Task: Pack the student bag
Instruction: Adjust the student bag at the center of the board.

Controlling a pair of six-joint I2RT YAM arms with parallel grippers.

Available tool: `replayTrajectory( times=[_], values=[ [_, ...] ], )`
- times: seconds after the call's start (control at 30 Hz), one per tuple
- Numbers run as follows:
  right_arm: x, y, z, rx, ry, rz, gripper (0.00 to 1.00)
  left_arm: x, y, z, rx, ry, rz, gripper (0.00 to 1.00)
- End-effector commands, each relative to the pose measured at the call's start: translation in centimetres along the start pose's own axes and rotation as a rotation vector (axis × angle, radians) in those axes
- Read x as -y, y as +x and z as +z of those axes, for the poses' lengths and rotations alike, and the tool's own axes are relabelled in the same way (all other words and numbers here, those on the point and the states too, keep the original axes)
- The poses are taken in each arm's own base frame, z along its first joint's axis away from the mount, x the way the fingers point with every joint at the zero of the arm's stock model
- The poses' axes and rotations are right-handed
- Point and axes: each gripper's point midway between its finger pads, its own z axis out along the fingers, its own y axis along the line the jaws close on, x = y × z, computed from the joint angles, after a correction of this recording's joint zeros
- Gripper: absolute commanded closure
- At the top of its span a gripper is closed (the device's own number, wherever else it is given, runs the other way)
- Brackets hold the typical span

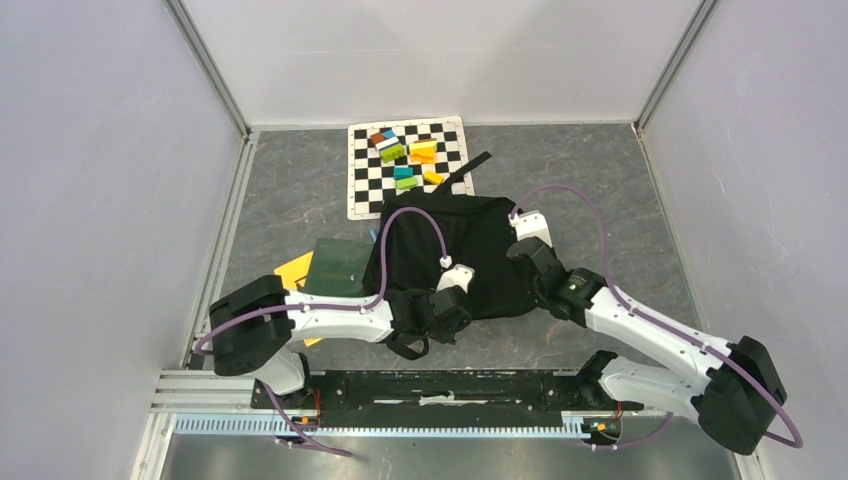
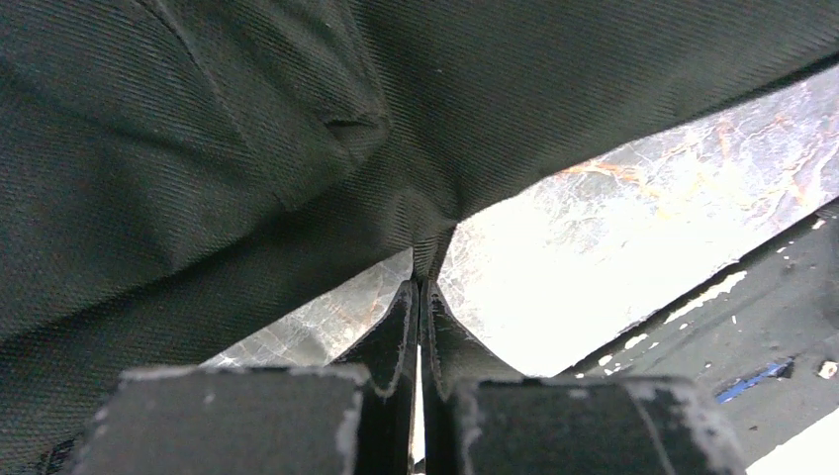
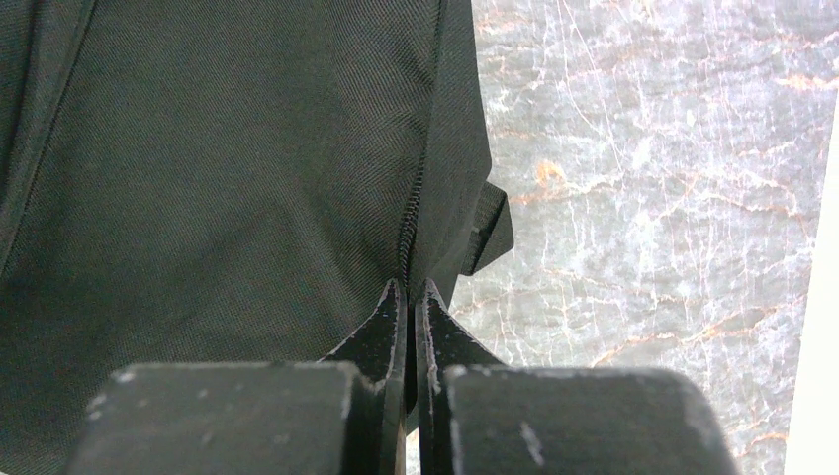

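Note:
The student bag is a large black fabric backpack lying flat in the middle of the table. My left gripper is at its near edge; in the left wrist view the gripper is shut on a small fold of the bag's fabric, which is lifted off the table. My right gripper is at the bag's right edge. The right wrist view shows that gripper shut on the bag right at its zip line.
A dark green notebook and an orange sheet lie left of the bag, partly under it. A black-and-white checkered mat with several coloured blocks lies behind. A black strap crosses the mat. Walls enclose three sides.

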Motion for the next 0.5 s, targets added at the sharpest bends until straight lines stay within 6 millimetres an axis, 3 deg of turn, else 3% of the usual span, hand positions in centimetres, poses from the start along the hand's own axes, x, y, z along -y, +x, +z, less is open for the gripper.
replayTrajectory(
  times=[0.0, 0.1, 0.17, 0.2, 0.23, 0.27, 0.33, 0.47],
  values=[
    [-1.5, -6.8, -0.2, 0.16, -0.058, 0.071, 1.0, 2.0, -1.6, -1.0, 0.069, 0.091, -0.105, 0.98],
    [-2.0, -8.0, 0.2, 0.156, -0.079, 0.07, 0.98, 1.9, -1.8, -1.0, 0.08, 0.09, -0.136, 0.98],
    [-2.3, -8.4, 0.0, 0.149, -0.099, 0.074, 0.7, 1.6, -2.4, -1.1, 0.097, 0.08, -0.166, 0.98],
    [-2.5, -8.4, -0.2, 0.147, -0.111, 0.081, 0.49, 1.6, -2.7, -1.1, 0.106, 0.081, -0.183, 0.98],
    [-2.5, -8.2, -0.5, 0.139, -0.119, 0.091, 0.35, 1.7, -3.1, -1.2, 0.119, 0.093, -0.202, 0.98],
    [-2.4, -8.0, -0.8, 0.133, -0.126, 0.113, 0.28, 1.8, -3.5, -1.3, 0.128, 0.105, -0.218, 0.98],
    [-2.4, -7.2, -1.7, 0.129, -0.16, 0.157, 0.22, 2.0, -4.1, -1.5, 0.137, 0.124, -0.232, 0.98],
    [-4.2, -4.9, -3.3, 0.121, -0.312, 0.288, 0.2, 1.1, -4.8, -2.0, 0.153, 0.114, -0.245, 0.98]
  ],
)
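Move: Pinching the bag's right edge, the right hand has the student bag's middle about 15 cm to its left, 3 cm ahead and some 5 cm lower. From that hand the chessboard is about 19 cm ahead and 23 cm left. The left hand grips black fabric at the near edge, with the bag's middle some 15 cm ahead, 1 cm left and about level. The green folder is about 13 cm ahead and 22 cm left of the left hand. Shifting forward and left about 4 cm with the bag's right edge still pinched, the right hand then opens wide, lets go and rises, ending about 5 cm higher; it continues left but eases back slightly, rolling some 10 degrees. The left hand stays shut on the near-edge fabric and lifts it about 2 cm, easing a little forward and right as its wrist rolls. ##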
